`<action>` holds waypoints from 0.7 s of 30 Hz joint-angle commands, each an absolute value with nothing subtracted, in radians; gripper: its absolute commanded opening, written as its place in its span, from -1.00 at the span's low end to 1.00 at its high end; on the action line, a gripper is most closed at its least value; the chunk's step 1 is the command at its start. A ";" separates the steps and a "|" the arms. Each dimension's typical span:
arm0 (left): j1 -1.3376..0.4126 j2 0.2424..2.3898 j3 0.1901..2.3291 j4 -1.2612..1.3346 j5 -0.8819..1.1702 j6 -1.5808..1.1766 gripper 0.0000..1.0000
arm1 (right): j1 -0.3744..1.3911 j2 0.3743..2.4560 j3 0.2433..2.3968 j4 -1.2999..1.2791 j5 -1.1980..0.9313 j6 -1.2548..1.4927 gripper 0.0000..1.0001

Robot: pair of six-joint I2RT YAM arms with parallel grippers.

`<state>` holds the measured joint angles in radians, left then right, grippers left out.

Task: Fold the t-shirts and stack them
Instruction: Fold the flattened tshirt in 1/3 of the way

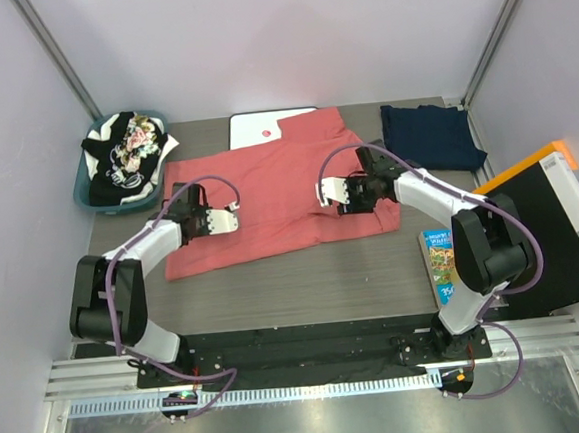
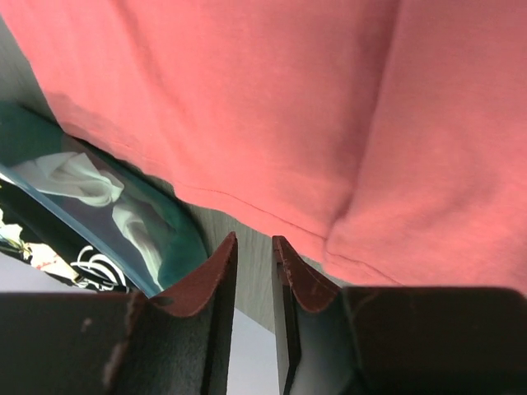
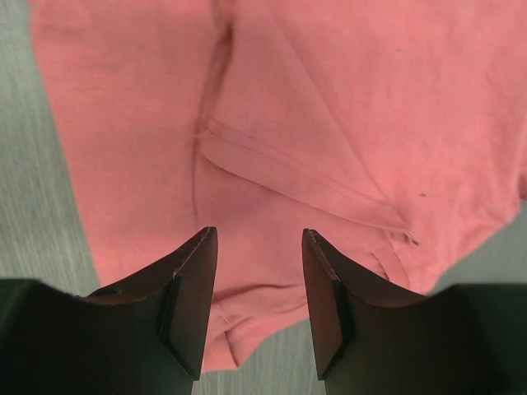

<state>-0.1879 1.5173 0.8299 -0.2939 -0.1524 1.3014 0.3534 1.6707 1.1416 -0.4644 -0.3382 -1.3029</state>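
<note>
A salmon t-shirt [image 1: 268, 193] lies spread flat across the middle of the table. My left gripper [image 1: 217, 220] hovers over its left part. In the left wrist view this gripper [image 2: 254, 243] is open by a narrow gap with nothing in it, and the shirt's [image 2: 288, 107] hem and sleeve seam show beyond. My right gripper [image 1: 336, 193] is over the shirt's right part. In the right wrist view it [image 3: 258, 234] stands open above the salmon cloth [image 3: 313, 107], holding nothing. A dark navy t-shirt [image 1: 432, 137] lies folded at the back right. Black and floral t-shirts [image 1: 129, 149] fill a basket.
The teal basket [image 1: 89, 187] sits at the back left and is also in the left wrist view [image 2: 177, 239]. A white board [image 1: 258, 129] lies behind the salmon shirt. A colourful book [image 1: 438, 260] and a black box with an orange edge [image 1: 561, 220] are on the right.
</note>
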 commanded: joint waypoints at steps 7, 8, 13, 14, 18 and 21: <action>-0.123 1.588 0.916 -0.393 -0.115 1.370 -0.56 | 0.408 1.759 1.262 -0.532 -0.436 -1.342 0.03; -0.121 1.591 0.916 -0.396 -0.114 1.374 -0.55 | 0.411 1.769 1.270 -0.532 -0.437 -1.342 0.02; -0.112 1.608 0.945 -0.448 -0.095 1.371 -0.56 | 0.422 1.830 1.319 -0.531 -0.434 -1.324 0.03; -0.110 1.611 0.951 -0.452 -0.094 1.373 -0.56 | 0.425 1.836 1.324 -0.531 -0.436 -1.324 0.02; -0.103 1.628 0.969 -0.471 -0.084 1.374 -0.56 | 0.425 1.871 1.339 -0.528 -0.428 -1.324 0.03; -0.098 1.637 0.994 -0.495 -0.074 1.376 -0.57 | 0.426 1.894 1.350 -0.528 -0.429 -1.315 0.03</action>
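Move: The right hand hovers above the shirt's right part, with the cuff corner of the turned-in sleeve some 7 cm to its left, about 1 cm back and 6 cm below; the shirt's near edge lies roughly 8 cm nearer than that corner, and the folded navy shirt stands about 13 cm ahead of the hand and 17 cm to its right. The left hand has the hem end of the folded layer's edge about 2 cm to its left, 1 cm back and 4 cm below, with the basket some 13 cm ahead and 13 cm left. The right hand slides about 5 cm to its left over the pink shirt and sinks some 3 cm towards the turned-in sleeve's cuff corner, most of the sinking coming at the end, turning slightly counter-clockwise with its fingers staying half open until the near fingertip is close by that corner. The left hand edges forward a little and back again while shifting about 2 cm left and 1.5 cm down towards the hem end of the folded edge, its nearly shut fingers tipping some 10 degrees steeper; contact can't be made out for either hand. ##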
